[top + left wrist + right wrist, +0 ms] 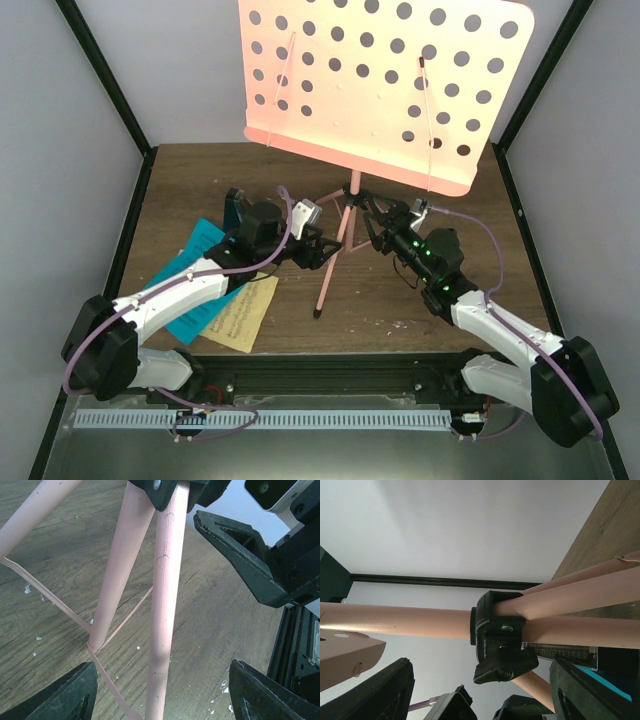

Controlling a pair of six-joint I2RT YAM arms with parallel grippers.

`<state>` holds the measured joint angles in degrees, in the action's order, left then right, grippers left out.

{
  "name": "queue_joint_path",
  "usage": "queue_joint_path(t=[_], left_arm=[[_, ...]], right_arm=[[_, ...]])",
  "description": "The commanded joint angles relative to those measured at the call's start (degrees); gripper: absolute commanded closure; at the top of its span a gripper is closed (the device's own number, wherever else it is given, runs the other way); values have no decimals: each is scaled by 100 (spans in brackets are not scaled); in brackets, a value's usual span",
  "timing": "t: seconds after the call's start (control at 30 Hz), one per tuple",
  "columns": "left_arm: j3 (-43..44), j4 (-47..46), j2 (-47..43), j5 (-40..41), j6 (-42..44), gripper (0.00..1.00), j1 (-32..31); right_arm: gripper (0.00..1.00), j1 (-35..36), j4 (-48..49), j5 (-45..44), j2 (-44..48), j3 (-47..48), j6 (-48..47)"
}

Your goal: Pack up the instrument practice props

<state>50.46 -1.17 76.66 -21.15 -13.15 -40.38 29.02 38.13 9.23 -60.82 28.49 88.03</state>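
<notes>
The pink music stand has its hole-punched desk (385, 75) tilted high at the back, and its tripod legs (330, 265) stand on the wooden table. My left gripper (322, 250) is open around one pink leg (165, 605), and its fingers do not touch the leg. My right gripper (373, 222) is open beside the black tripod hub (500, 640), where the pole and legs meet. Cyan sheet music (195, 255) and a pale-yellow page (245, 315) lie under my left arm. A small dark metronome (234, 208) stands behind that arm, partly hidden.
Thin pink braces (50, 600) link the tripod legs low down. Black frame posts (110, 90) flank the table, and a black rail (330, 375) runs along its near edge. My right gripper's fingers (250, 565) show close by in the left wrist view.
</notes>
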Motion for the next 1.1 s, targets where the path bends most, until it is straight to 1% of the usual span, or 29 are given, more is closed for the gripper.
queue_joint_path(t=[0.0, 0.07, 0.3, 0.43, 0.53, 0.6, 0.7, 0.73, 0.93, 1.07], left_arm=[[8, -37, 4, -64, 40, 27, 5], [23, -25, 36, -64, 49, 27, 5], [78, -15, 86, -52, 58, 28, 11], [87, 0, 116, -56, 58, 28, 9], [74, 20, 108, -56, 83, 28, 12], [61, 20, 97, -52, 84, 28, 12], [53, 38, 104, -56, 98, 28, 5], [52, 33, 103, -53, 99, 28, 5], [97, -36, 244, -92, 63, 28, 11], [236, -40, 503, -117, 24, 30, 5]], right_arm=[[25, -10, -111, -56, 66, 139, 257], [26, -14, -94, -103, 70, 97, 309], [46, -1, 26, 102, -141, 275, 266], [53, -1, 203, 175, -241, 290, 263], [62, -1, 251, 199, -272, 309, 148], [65, -3, 184, 182, -261, 313, 79], [82, -2, 173, 129, -245, 228, 43], [85, -1, 189, 117, -243, 189, 47], [89, -1, 176, 78, -243, 140, -164], [94, -1, 74, 27, -223, 141, -667]])
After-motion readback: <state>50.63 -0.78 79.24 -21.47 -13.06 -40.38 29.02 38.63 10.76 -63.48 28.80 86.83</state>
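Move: The black clamp knob on the music stand's hub sits almost between the right hand's open fingers, about 1 cm ahead, 1 cm left and 1 cm below. The hub itself is some 3 cm ahead, straight in line and about 1 cm down. The pink front leg's middle lies roughly 9 cm back, 5 cm left and 14 cm below. From the left hand the knob is about 6 cm ahead, 7 cm right and 6 cm up. The right hand sinks about 1 cm, easing left, and closes its open fingers to pinch the clamp knob. ##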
